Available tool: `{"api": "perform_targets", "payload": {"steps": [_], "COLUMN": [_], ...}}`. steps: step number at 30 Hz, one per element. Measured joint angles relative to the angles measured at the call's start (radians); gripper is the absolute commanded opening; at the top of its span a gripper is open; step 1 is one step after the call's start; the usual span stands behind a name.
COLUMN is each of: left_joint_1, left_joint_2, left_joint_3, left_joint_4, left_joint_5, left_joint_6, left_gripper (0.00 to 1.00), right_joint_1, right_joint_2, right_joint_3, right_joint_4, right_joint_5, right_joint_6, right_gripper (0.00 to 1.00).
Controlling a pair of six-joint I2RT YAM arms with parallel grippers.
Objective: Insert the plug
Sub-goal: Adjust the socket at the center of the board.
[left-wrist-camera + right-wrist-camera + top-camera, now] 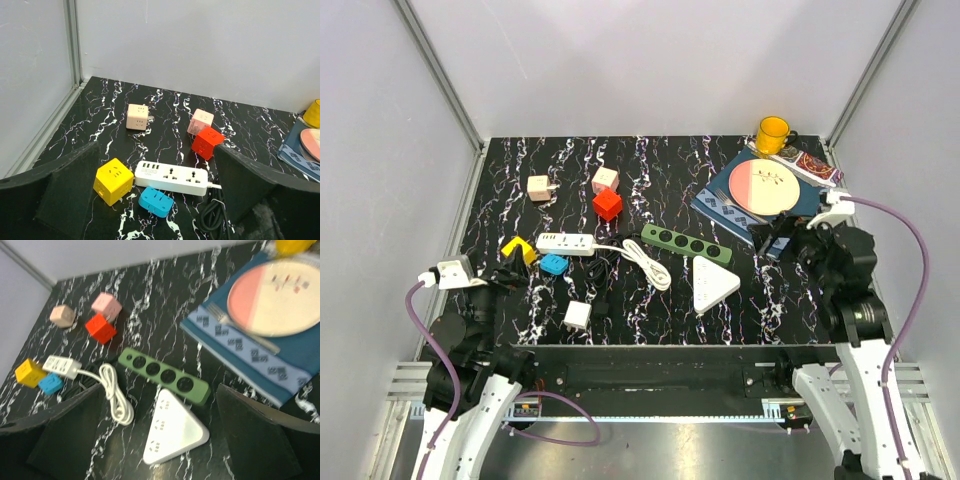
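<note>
A white power strip (567, 243) lies left of centre, and its white cord (648, 265) is coiled to its right. A black cable bundle (215, 215) lies just in front of the strip, but I cannot make out a plug on it. A green strip (686, 243) and a triangular white socket block (712, 283) lie at centre right. My left gripper (505, 274) hovers open at the near left, with the white strip (172, 177) ahead of its fingers. My right gripper (775, 238) hangs open over the right side, looking down on the triangular block (175, 430). Neither holds anything.
Cube adapters are scattered on the left: yellow (518, 248), blue (554, 264), red (607, 204), pink (605, 180), beige (539, 187), and a small white one (577, 315) near the front edge. A plate (763, 186) on a blue mat (720, 205) and a yellow mug (772, 134) occupy the far right.
</note>
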Motion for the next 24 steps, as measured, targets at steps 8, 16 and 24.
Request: {"api": "perform_targets", "payload": {"steps": [8, 16, 24], "left_joint_1": [-0.008, -0.013, -0.019], "left_joint_2": [-0.010, -0.011, -0.011], "left_joint_3": [0.000, 0.000, 0.000], "left_joint_4": [0.000, 0.000, 0.000], "left_joint_5": [-0.012, -0.014, -0.015], "left_joint_6": [0.000, 0.000, 0.000], "left_gripper": [0.99, 0.99, 0.99], "right_joint_1": [0.000, 0.005, 0.043], "right_joint_2": [0.231, 0.475, 0.572], "right_joint_3": [0.026, -0.029, -0.149], "right_joint_4": [-0.092, -0.132, -0.113], "right_joint_5": [-0.088, -0.124, -0.100], "right_joint_6": [0.092, 0.158, 0.194], "right_gripper": [1.00, 1.00, 1.00]}}
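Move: The white triangular socket lies about 9 cm to the right hand's left, some 3 cm ahead and roughly 30 cm below. The green power strip's middle is around 12 cm farther out than that socket and 6 cm more to the left; the coiled white cable lies about 9 cm ahead of the hand and 25 cm to its left. From the idle left hand, the triangular socket is roughly 45 cm right, 8 cm ahead and 29 cm down. Towards the triangular socket's right-hand corner the right hand dives, sinking about 22 cm while its wrist tips some 50 degrees, so the wide-open fingers go from nearly level to steeply down. It first edges a little forward, then draws back as much, easing a few centimetres left, and is slowing at the end, still above the socket and touching nothing. ##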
